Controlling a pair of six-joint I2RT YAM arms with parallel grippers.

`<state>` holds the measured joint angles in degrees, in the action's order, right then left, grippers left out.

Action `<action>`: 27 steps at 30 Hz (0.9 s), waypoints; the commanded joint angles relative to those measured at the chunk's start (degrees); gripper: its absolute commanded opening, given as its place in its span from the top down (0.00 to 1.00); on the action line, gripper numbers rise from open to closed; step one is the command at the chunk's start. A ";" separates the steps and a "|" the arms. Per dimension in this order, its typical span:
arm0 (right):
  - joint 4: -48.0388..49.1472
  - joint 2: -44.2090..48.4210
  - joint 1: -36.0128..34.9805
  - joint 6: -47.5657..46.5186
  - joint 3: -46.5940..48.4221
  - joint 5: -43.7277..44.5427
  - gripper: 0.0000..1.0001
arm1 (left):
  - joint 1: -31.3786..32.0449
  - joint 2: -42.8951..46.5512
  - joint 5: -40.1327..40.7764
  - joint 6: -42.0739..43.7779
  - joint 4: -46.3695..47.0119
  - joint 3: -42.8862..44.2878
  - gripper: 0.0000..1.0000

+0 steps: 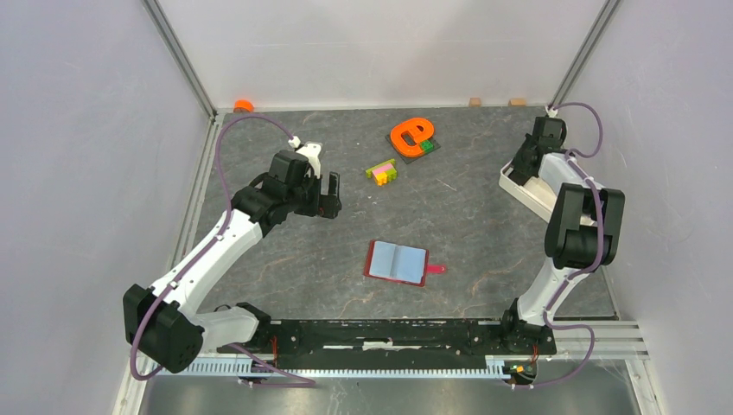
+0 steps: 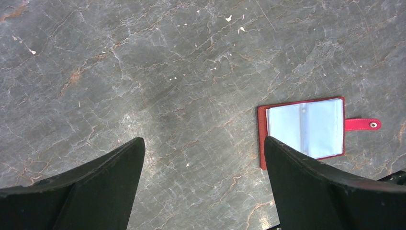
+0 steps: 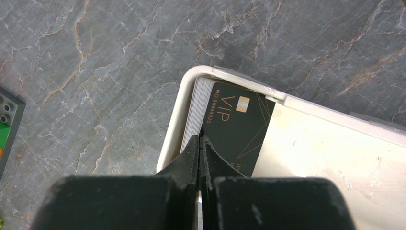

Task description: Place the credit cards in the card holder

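Note:
The card holder (image 1: 396, 262) lies open on the table's middle, light-blue inside up, with its red snap tab pointing right. The left wrist view shows the card holder (image 2: 305, 127) at the right, beyond the fingers. My left gripper (image 1: 331, 194) hovers open over bare table (image 2: 205, 140), up and left of the holder. A stack of credit cards (image 3: 239, 124), a black VIP card on top, fills the end of a white tray (image 3: 172, 134). My right gripper (image 3: 199, 137) is shut at that top card's left edge, which seems pinched between the tips.
The white tray (image 1: 529, 197) lies along the right wall under the right arm. An orange letter shape on a dark plate (image 1: 412, 136) and a clump of coloured bricks (image 1: 381, 171) sit at the back centre. Small items (image 1: 243, 105) line the back edge.

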<state>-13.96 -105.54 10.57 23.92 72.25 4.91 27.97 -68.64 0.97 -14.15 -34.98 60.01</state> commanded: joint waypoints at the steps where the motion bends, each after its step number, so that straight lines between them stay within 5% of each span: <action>1: -5.10 2.17 0.75 -1.03 -2.30 -0.24 1.00 | -0.26 0.11 -0.45 2.46 1.34 0.20 0.00; 10: -3.53 7.52 2.52 -3.28 -7.97 0.60 0.99 | -0.28 0.16 -0.45 2.46 1.37 0.12 0.00; 19: -3.43 10.37 2.62 -8.88 -7.84 -1.53 0.70 | -0.25 0.07 -0.39 2.46 1.34 0.11 0.00; 27: -5.24 9.40 2.67 -12.07 -6.75 0.17 0.60 | -0.21 0.18 -0.36 2.46 1.34 0.02 0.00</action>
<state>-17.02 -97.51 12.91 14.96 63.86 3.97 27.97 -68.66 0.97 -14.15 -34.98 60.01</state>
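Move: The right hand's shut fingertips are at the left long edge of the black card stack, whose middle is about 3 cm to their right, 1 cm back and 1 cm lower. The white tray's middle lies roughly 11 cm right and 8 cm back; the orange toy is some 33 cm left and 12 cm ahead, the card holder about 39 cm left and 27 cm back. From the idle left hand the cards lie about 17 cm ahead, 63 cm right and 12 cm lower. The right hand draws back about 5 cm almost level, fingers shut at first and bearing on the card stack's left edge, drifting a centimetre to its right as it slides towards the near end of the cards. As it slows, the fingers spread from shut to a bit over a third open just above the black top card, while the wrist tips down and turns counter-clockwise some 5 degrees each. ##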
